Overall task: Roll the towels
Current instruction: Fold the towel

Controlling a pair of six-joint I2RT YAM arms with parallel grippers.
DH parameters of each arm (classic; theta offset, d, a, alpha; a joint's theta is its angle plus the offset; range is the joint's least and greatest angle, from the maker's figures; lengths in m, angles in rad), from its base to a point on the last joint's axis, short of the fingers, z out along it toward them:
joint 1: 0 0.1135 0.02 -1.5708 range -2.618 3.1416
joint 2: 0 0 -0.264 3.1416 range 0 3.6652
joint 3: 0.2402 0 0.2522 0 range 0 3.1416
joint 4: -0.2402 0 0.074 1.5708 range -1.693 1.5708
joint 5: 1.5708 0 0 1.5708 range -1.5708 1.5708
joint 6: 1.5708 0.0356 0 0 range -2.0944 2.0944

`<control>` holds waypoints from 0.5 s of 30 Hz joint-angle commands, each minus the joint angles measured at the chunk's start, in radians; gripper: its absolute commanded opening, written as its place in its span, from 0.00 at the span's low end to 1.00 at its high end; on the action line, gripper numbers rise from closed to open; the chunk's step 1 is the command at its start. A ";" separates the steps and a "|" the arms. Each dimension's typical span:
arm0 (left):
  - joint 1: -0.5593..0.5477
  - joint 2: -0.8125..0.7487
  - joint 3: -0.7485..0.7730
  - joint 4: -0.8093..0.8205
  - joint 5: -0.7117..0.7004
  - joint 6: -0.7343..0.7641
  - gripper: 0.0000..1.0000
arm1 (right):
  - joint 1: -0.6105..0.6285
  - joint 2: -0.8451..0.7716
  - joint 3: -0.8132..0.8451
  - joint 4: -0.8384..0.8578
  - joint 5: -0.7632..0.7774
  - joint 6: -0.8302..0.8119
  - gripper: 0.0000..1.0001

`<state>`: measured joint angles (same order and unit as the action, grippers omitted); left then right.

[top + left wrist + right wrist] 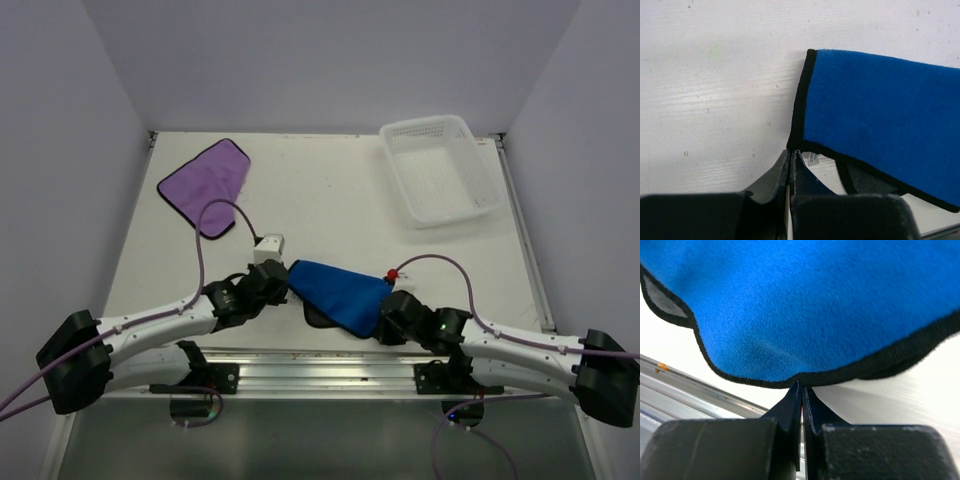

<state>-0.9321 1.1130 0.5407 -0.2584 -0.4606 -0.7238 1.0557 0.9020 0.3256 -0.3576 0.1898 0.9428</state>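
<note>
The blue towel (338, 290), edged with a black hem, is folded over near the table's front edge and stretched between my two grippers. My left gripper (284, 284) is shut on its left corner; in the left wrist view the jaws (791, 151) pinch the black hem where the blue towel (880, 120) begins. My right gripper (386, 312) is shut on the towel's right end, and in the right wrist view its closed tips (801, 385) meet the hem of the blue towel (805, 305). The purple towel (205, 184) lies flat at the back left, away from both grippers.
A white perforated basket (470, 205) stands at the back right. An aluminium rail (320, 366) runs along the near edge between the arm bases. Walls close in the table at the left, back and right.
</note>
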 commanded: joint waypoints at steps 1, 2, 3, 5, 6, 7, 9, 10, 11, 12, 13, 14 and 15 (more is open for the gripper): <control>-0.007 -0.054 0.004 -0.022 -0.053 -0.029 0.00 | 0.007 -0.044 0.033 -0.064 0.057 0.017 0.00; -0.007 -0.062 0.014 -0.030 -0.055 -0.029 0.00 | 0.006 -0.054 0.047 -0.072 0.059 0.013 0.00; -0.007 -0.080 0.022 -0.038 -0.058 -0.028 0.00 | 0.006 -0.069 0.056 -0.090 0.059 0.005 0.00; -0.007 -0.097 0.047 -0.065 -0.064 -0.029 0.00 | 0.006 -0.083 0.093 -0.109 0.054 -0.015 0.00; -0.007 -0.117 0.054 -0.074 -0.066 -0.026 0.00 | 0.006 -0.092 0.107 -0.118 0.053 -0.022 0.00; -0.007 -0.128 0.064 -0.093 -0.066 -0.026 0.00 | 0.006 -0.095 0.122 -0.122 0.051 -0.029 0.00; -0.007 -0.163 0.087 -0.110 -0.064 -0.026 0.00 | 0.006 -0.097 0.165 -0.129 0.042 -0.048 0.00; -0.007 -0.176 0.094 -0.128 -0.062 -0.026 0.00 | 0.006 -0.094 0.179 -0.127 0.040 -0.053 0.00; -0.007 -0.189 0.113 -0.139 -0.064 -0.026 0.00 | 0.007 -0.091 0.206 -0.121 0.039 -0.061 0.00; -0.007 -0.217 0.122 -0.149 -0.064 -0.026 0.00 | 0.006 -0.086 0.222 -0.118 0.036 -0.074 0.00; -0.007 -0.229 0.130 -0.168 -0.064 -0.022 0.00 | 0.006 -0.072 0.239 -0.118 0.033 -0.082 0.00; -0.007 -0.242 0.151 -0.180 -0.069 -0.020 0.00 | 0.006 -0.063 0.275 -0.119 0.031 -0.090 0.00; -0.007 -0.263 0.162 -0.192 -0.073 -0.020 0.00 | 0.007 -0.058 0.294 -0.124 0.030 -0.105 0.00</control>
<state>-0.9325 0.9024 0.6312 -0.4030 -0.4904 -0.7258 1.0557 0.8299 0.5388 -0.4721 0.2035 0.8845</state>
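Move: Both hands already pinch the blue towel: its middle lies about 12 cm right of the left hand, 2 cm back and some 4 cm lower, and about 8 cm left of the right hand, 8 cm ahead and nearly level in height. The towel's grey lower flap shows roughly 7 cm right and 6 cm back from the left hand, on the table. The purple towel is about 30 cm ahead of the left hand and 25 cm to its left. With fingers still shut on the blue towel's left corner and on its edge at the near right corner, both hands lift together, slowly at first and then faster: the left goes straight up about 7 cm, its fingers tipping some 10 degrees towards level. The right rises about 8 cm, also veering a few centimetres left and forward, in towards the left hand, while its fingers tip up by a similar amount. ##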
